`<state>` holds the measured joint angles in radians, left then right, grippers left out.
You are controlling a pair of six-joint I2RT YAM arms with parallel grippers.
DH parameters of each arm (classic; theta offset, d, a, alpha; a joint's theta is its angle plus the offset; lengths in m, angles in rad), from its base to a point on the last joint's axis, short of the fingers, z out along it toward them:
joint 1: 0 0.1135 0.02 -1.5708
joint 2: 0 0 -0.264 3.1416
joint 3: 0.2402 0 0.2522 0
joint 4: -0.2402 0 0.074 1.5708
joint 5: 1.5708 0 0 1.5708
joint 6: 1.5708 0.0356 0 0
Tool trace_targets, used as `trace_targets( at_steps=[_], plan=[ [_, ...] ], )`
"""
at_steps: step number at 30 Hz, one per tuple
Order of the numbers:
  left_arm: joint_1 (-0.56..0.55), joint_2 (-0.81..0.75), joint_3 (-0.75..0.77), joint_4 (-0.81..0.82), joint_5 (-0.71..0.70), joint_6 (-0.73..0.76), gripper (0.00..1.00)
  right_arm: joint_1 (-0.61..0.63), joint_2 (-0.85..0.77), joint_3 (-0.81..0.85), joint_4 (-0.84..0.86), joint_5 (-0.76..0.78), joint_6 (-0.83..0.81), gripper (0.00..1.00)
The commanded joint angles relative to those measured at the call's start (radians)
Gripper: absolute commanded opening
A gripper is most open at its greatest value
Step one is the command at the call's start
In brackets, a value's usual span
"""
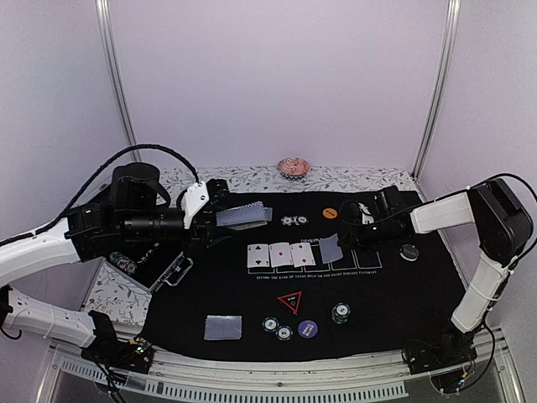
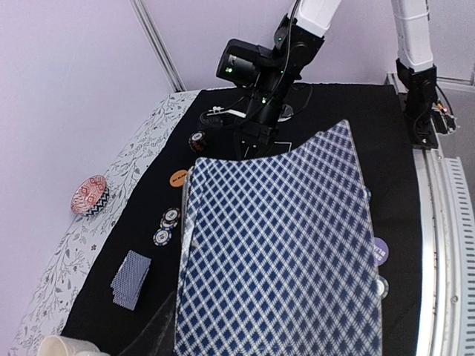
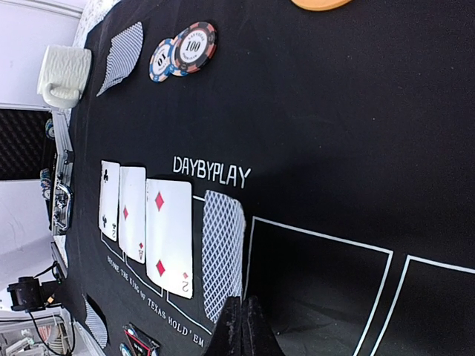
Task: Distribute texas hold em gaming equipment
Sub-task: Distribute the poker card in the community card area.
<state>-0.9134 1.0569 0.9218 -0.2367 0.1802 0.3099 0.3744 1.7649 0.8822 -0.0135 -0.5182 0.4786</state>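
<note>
My left gripper (image 1: 220, 217) is shut on a deck of blue-checked playing cards (image 1: 244, 216), held above the back left of the black mat (image 1: 403, 294). The deck (image 2: 274, 252) fills the left wrist view and hides the fingers. Three face-up cards (image 1: 279, 255) lie in the mat's printed boxes. My right gripper (image 1: 346, 242) is shut on the near end of a face-down card (image 3: 223, 245) in the fourth box. Poker chips (image 1: 294, 220) and an orange button (image 1: 330, 213) lie at the back. A red-outlined triangle (image 1: 289, 301), a purple button (image 1: 308, 328) and more chips (image 1: 277, 328) lie in front.
A small face-down pile (image 1: 222, 327) lies at the front left, another (image 2: 131, 278) at the back left. A black button (image 1: 409, 251) sits right of the boxes. A pink dish (image 1: 294, 167) stands at the back wall, a cream mug (image 3: 65, 74) and a black case (image 1: 172, 273) at the left.
</note>
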Motion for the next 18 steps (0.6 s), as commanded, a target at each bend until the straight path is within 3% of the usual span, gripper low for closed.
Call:
trace_targets(
  at_steps=[1, 9, 18],
  plan=[
    [0.003, 0.029, 0.028, 0.054, 0.043, 0.021, 0.40, 0.007, 0.016, 0.028, 0.020, -0.005, 0.003, 0.02],
    [0.002, 0.033, 0.006, 0.073, 0.067, 0.023, 0.38, 0.007, 0.030, 0.037, -0.011, 0.037, -0.007, 0.04],
    [0.000, 0.005, -0.038, 0.054, 0.076, 0.084, 0.38, 0.009, -0.047, 0.096, -0.151, 0.179, -0.042, 0.36]
  ],
)
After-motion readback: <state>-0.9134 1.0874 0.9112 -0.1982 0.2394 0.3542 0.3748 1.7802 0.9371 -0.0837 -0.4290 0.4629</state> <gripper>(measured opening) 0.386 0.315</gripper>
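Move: Just above the layout, the right hand has the face-down card pinched by its right edge. The fourth box's middle, where this card is going, lies about 2 cm back from the hand point, level sideways and some 3 cm below; the two of diamonds lies 11 cm left and 3 cm back, the empty fifth box 7 cm right and 2 cm back, and the orange button roughly 11 cm forward and 4 cm left. From the left hand, the fourth box lies some 12 cm forward, 25 cm right and 26 cm down. Holding nearly still low over the fourth box, the right hand settles by only half a centimetre, then opens its shut fingers to about a third and lets go of the card's right edge. While they part, it eases about 1 cm forward and 1 cm right, its left side dipping some 5 degrees. ##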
